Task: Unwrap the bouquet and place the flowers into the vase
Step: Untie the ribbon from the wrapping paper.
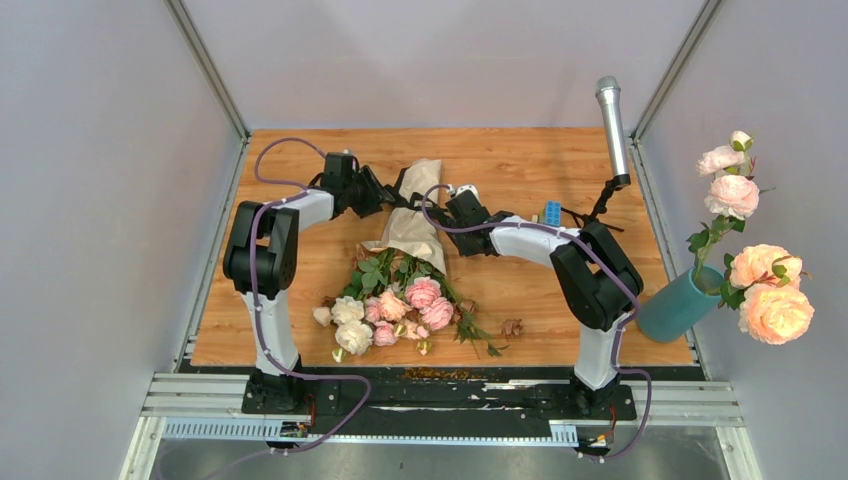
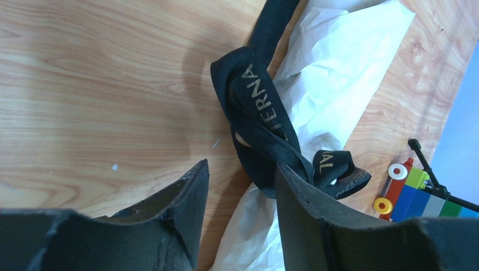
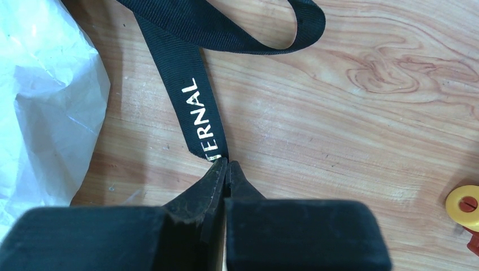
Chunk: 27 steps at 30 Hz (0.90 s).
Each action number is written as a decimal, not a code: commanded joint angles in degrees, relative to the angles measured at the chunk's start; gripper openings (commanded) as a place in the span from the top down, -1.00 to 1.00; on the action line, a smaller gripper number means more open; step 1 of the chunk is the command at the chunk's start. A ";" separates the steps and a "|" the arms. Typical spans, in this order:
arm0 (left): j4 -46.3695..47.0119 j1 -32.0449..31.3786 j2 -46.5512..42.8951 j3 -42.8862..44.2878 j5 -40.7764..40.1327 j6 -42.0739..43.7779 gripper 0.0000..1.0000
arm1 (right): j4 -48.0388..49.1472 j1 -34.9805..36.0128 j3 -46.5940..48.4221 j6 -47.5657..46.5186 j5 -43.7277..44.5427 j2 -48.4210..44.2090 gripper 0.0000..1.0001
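Observation:
The bouquet lies mid-table, its tan kraft paper (image 1: 415,228) toward the back. The flowers (image 1: 392,305), small pink and cream roses with green leaves, spill toward the front. A black ribbon (image 2: 254,101) with gold lettering runs knotted over the white inner paper (image 2: 339,68). My left gripper (image 2: 242,166) (image 1: 390,193) is open at the wrap's left, with the ribbon's knot just ahead of its fingertips. My right gripper (image 3: 227,162) (image 1: 445,203) is shut, pinching the ribbon (image 3: 197,113) by its end. The teal vase (image 1: 680,305) leans beyond the table's right edge.
Large peach-orange roses (image 1: 770,295) fill the vase. A silver microphone (image 1: 612,125) on a black stand rises at the back right. A small coloured brick toy (image 1: 551,212) (image 2: 412,195) sits behind my right arm. Dried petals (image 1: 512,326) lie near the front edge.

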 commanded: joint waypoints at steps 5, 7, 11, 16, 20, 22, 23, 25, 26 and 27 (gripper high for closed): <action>1.66 -1.38 1.32 2.94 1.50 -1.95 -0.03 | 1.40 0.08 -1.29 0.46 -0.20 -2.52 1.00; 1.86 -1.75 1.11 2.70 1.57 -2.15 -0.01 | 1.44 0.06 -1.47 0.46 -0.07 -2.62 1.00; 2.95 -2.05 0.78 1.83 1.63 -3.29 0.21 | 1.44 0.09 -1.69 0.54 -0.10 -2.69 1.00; 5.11 -2.14 -2.27 -0.72 -1.13 -3.70 0.70 | 1.44 0.13 -2.25 0.63 0.38 -3.36 1.00; 7.87 -2.19 -5.22 -2.47 -2.74 -4.08 0.96 | 1.38 0.09 -2.74 0.63 0.55 -3.59 1.00; 8.99 -2.27 -7.08 -3.52 -4.02 -3.35 1.00 | 1.45 0.13 -2.94 0.71 0.62 -3.74 1.00; 9.30 -2.38 -8.04 -3.91 -4.86 -2.75 1.00 | 1.44 0.10 -3.03 0.76 0.59 -3.84 1.00; 9.99 -2.56 -9.64 -4.59 -6.06 -1.34 1.00 | 1.40 0.14 -3.21 0.81 0.67 -3.94 1.00; 10.43 -2.66 -10.10 -4.81 -6.33 -0.76 1.00 | 1.45 0.14 -3.23 0.81 0.74 -3.94 1.00; 10.64 -2.67 -10.42 -4.93 -6.25 -0.26 1.00 | 1.44 0.08 -3.23 0.81 0.74 -3.86 1.00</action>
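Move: The left loop of the ribbon bow stands about 2 cm to the right of the half-open left fingers, some 1 cm ahead and 1 cm lower. The wrapping paper's middle is about 5 cm to the left hand's right, 1 cm back and 3 cm below, and the roses about 25 cm back, level sideways and 4 cm lower. The right hand already holds the ribbon's tail end, with the ribbon knot about 10 cm ahead, 8 cm left and 2 cm above it. The left hand slides about 2 cm to the right, nearly level, so that the bow's left loop comes between its fingers, shuts them from half open to fully closed to pinch the ribbon beside the knot, then draws it back left about 1 cm and lifts it some 2 cm, the fingertips tipping up a few degrees. The right hand keeps its shut pinch on the tail and, late on, eases about 1 cm back and to the right, away from the knot, so that the two hands begin to pull the ribbon apart. ##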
